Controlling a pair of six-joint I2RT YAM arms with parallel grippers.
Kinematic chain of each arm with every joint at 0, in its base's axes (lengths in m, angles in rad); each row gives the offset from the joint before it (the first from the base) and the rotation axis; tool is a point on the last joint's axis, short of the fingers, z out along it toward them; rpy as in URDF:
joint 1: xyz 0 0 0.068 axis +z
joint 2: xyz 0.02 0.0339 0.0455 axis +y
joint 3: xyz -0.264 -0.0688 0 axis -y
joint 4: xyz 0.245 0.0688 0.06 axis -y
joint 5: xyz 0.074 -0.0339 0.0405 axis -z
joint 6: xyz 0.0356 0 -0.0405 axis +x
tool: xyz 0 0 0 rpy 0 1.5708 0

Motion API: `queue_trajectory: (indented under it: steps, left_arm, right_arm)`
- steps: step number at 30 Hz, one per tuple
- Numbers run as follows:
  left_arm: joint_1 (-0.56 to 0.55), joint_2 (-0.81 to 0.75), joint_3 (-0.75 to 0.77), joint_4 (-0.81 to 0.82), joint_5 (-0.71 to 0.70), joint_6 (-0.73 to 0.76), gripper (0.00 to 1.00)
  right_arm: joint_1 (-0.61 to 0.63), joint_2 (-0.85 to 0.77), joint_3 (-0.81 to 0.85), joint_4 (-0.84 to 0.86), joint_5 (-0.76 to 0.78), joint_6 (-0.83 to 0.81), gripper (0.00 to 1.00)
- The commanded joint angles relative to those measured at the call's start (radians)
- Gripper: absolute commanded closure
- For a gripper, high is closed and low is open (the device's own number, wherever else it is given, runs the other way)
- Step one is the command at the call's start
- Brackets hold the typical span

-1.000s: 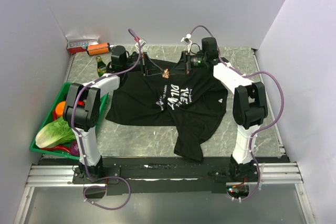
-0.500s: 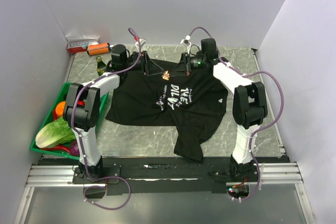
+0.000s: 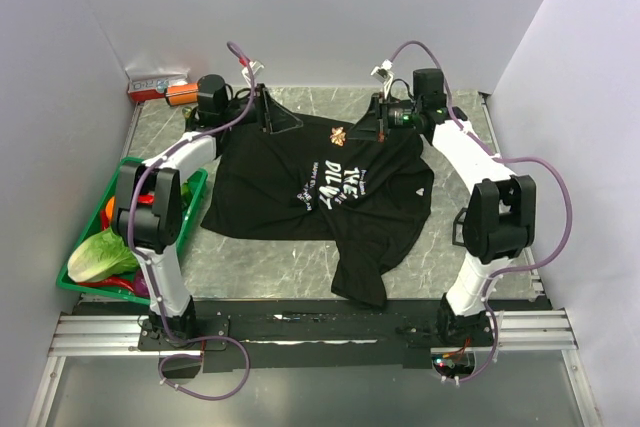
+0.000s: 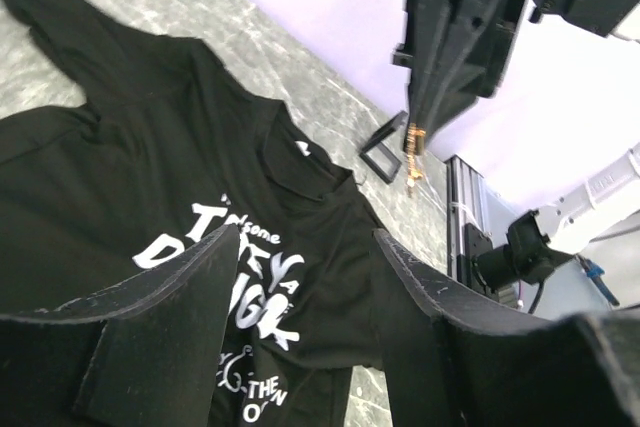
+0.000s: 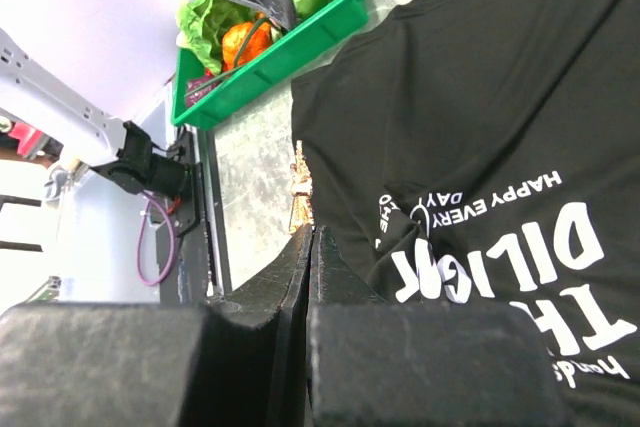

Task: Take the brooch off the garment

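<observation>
The garment (image 3: 320, 197), a black T-shirt with white lettering, lies flat on the marble table (image 3: 480, 247). The brooch (image 3: 338, 134), small and golden, sticks out from the tips of my right gripper (image 3: 354, 134), which is shut on it high above the shirt. In the right wrist view the brooch (image 5: 299, 187) stands past the shut gripper (image 5: 308, 233), beside the garment (image 5: 480, 107). My left gripper (image 3: 286, 121) is open over the shirt's lower part and holds nothing. The left wrist view shows the open gripper (image 4: 305, 247) above the garment (image 4: 150, 167), and the brooch (image 4: 413, 152) hanging from the right fingers.
A green bin (image 3: 72, 285) with lettuce, an orange and other produce stands at the left edge; it shows in the right wrist view too as the green bin (image 5: 270, 57). An orange item (image 3: 180, 94) and a red-and-white box (image 3: 150, 82) lie at the back left. Walls enclose three sides.
My right gripper closed on the brooch and drew it rightward, still over the shirt. My left gripper opened and pulled back to the left.
</observation>
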Motion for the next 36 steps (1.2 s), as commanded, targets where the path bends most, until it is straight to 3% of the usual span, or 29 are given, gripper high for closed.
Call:
queue_trajectory:
  steps: [1, 10, 19, 25, 34, 36]
  left_arm:
    - [-0.012, -0.078, -0.027, 0.127, 0.071, -0.031, 0.4]
    - [-0.078, -0.038, 0.033, 0.132, 0.09, -0.031, 0.39]
    - [-0.08, -0.033, 0.052, 0.013, 0.058, 0.052, 0.4]
    - [-0.038, -0.033, 0.061, -0.064, 0.012, 0.092, 0.4]
    - [-0.021, -0.009, 0.119, -0.195, -0.016, 0.176, 0.4]
    - [-0.021, -0.001, 0.128, -0.205, -0.022, 0.173, 0.4]
  right_arm:
    - [0.003, -0.085, -0.027, -0.002, 0.009, -0.036, 1.0]
    - [0.004, -0.088, -0.042, 0.023, 0.012, -0.012, 1.0]
    - [0.004, -0.106, -0.009, -0.049, 0.068, -0.064, 1.0]
    - [0.004, -0.198, 0.044, -0.195, 0.463, -0.161, 1.0]
    - [0.015, -0.358, -0.088, -0.057, 1.001, -0.115, 1.0]
    - [0.039, -0.373, -0.111, -0.036, 1.177, -0.092, 1.0]
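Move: The brooch is already pinched in my right hand's shut fingertips, its middle about 3 cm to the left of the hand point. Where it will be set down isn't clear. The garment's white print lies roughly 20 cm below my right hand, about 4 cm back and 3 cm left. The black frame stands on the table about 28 cm to my right hand's right, 17 cm back and 22 cm down. From my open left hand the brooch is about 10 cm right and 2 cm back, nearly level. My right hand keeps its pinch on the brooch, at first barely stirring, then swings it away from my left hand: about 9 cm right, some 4 cm up and 4 cm forward, while the fingers turn clockwise about 40 degrees from pointing left towards forward, tips dipping. My empty left hand, still open, shifts about 5 cm back and to the right, rising slightly, then comes back nearly to its start. ##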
